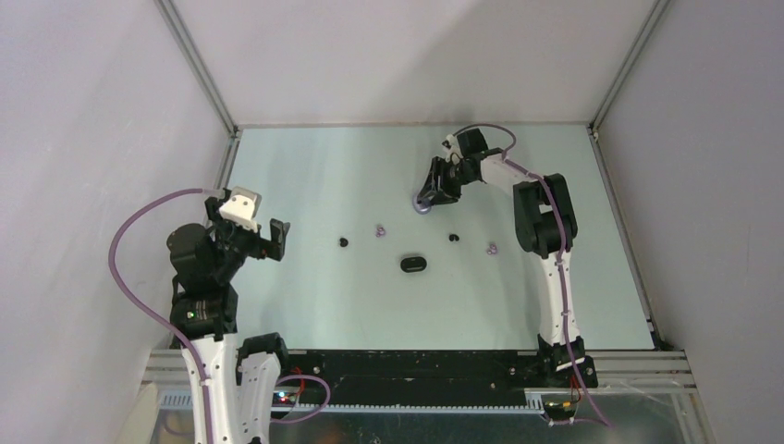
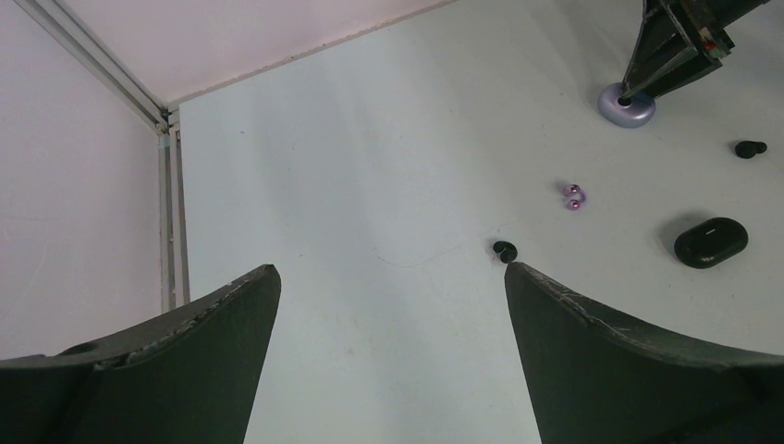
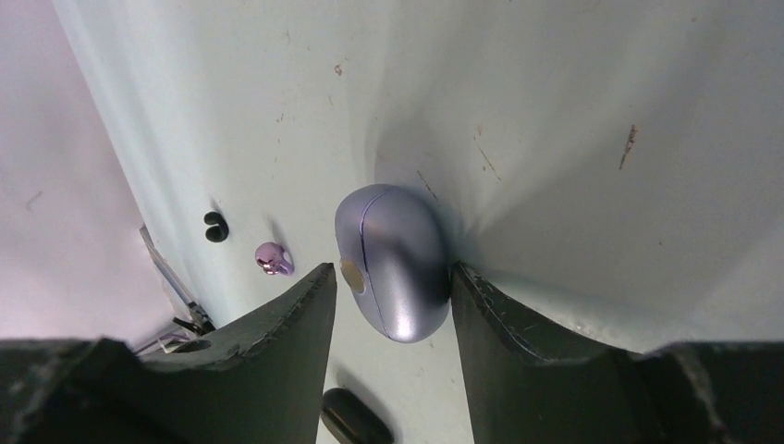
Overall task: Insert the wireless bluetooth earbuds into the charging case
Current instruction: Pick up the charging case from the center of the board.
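Note:
The closed lilac charging case [image 1: 422, 205] lies on the table at the far middle. My right gripper [image 1: 433, 190] is down over it. In the right wrist view the case [image 3: 393, 264] sits between the open fingers of that gripper [image 3: 393, 270]: the right finger touches it and the left stands a small gap off. A closed black case [image 1: 413, 264] lies nearer. Two black earbuds [image 1: 344, 242] [image 1: 454, 238] and two lilac earbuds [image 1: 379, 229] [image 1: 492, 248] lie loose around it. My left gripper [image 1: 268, 239] hangs open and empty at the left, above the table.
The left wrist view shows the black earbud [image 2: 504, 250] by my right fingertip, a lilac earbud [image 2: 573, 196], the black case [image 2: 710, 242] and the lilac case [image 2: 627, 104]. Walls with metal frame posts [image 1: 199, 69] enclose the table.

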`<state>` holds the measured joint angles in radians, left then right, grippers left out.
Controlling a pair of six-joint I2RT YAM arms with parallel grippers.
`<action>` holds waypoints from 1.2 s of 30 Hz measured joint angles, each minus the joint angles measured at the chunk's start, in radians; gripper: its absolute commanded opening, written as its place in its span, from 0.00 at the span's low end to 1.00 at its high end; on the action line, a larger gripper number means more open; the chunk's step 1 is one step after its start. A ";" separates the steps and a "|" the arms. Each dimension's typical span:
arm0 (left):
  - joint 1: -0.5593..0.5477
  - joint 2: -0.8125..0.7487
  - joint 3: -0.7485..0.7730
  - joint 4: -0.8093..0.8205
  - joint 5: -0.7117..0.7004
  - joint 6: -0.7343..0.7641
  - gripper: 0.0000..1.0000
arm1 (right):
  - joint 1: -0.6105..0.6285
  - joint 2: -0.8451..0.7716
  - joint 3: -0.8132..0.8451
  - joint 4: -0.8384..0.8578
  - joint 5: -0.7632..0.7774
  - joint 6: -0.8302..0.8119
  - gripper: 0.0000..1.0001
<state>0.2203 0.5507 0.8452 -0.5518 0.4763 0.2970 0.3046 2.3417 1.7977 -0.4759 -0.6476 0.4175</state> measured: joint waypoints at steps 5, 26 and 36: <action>0.000 0.000 0.000 0.000 0.000 0.000 0.99 | 0.010 0.006 0.011 -0.006 0.003 -0.011 0.53; 0.000 0.000 0.000 0.000 0.001 0.000 0.99 | 0.080 0.029 0.102 -0.100 0.114 -0.073 0.30; 0.000 0.000 0.000 0.001 0.002 0.000 0.99 | 0.077 0.035 0.120 -0.106 0.053 -0.099 0.14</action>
<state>0.2203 0.5510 0.8452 -0.5510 0.4786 0.2970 0.3820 2.3772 1.9175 -0.5823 -0.5949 0.3187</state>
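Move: Barely 1 cm to the right hand's left and about 1 cm below it sits the purple charging case, between the half-open fingertips. From that hand, the left pink earbud is about 7 cm back and 9 cm left, the right black earbud 9 cm back and 6 cm right, and the black case 15 cm back and 2 cm left. From the left hand, the purple case lies some 21 cm ahead, 30 cm right and 25 cm below. Sliding left by about 3 cm with a slight drift back, the right hand keeps its slanting, left-pointing fingers around the purple case. Over the last part of the slide the half-open fingers close to about a quarter, pinching the case from its near and far sides; the gripper effort rises as they close, and the hand ends about half a centimetre higher. ##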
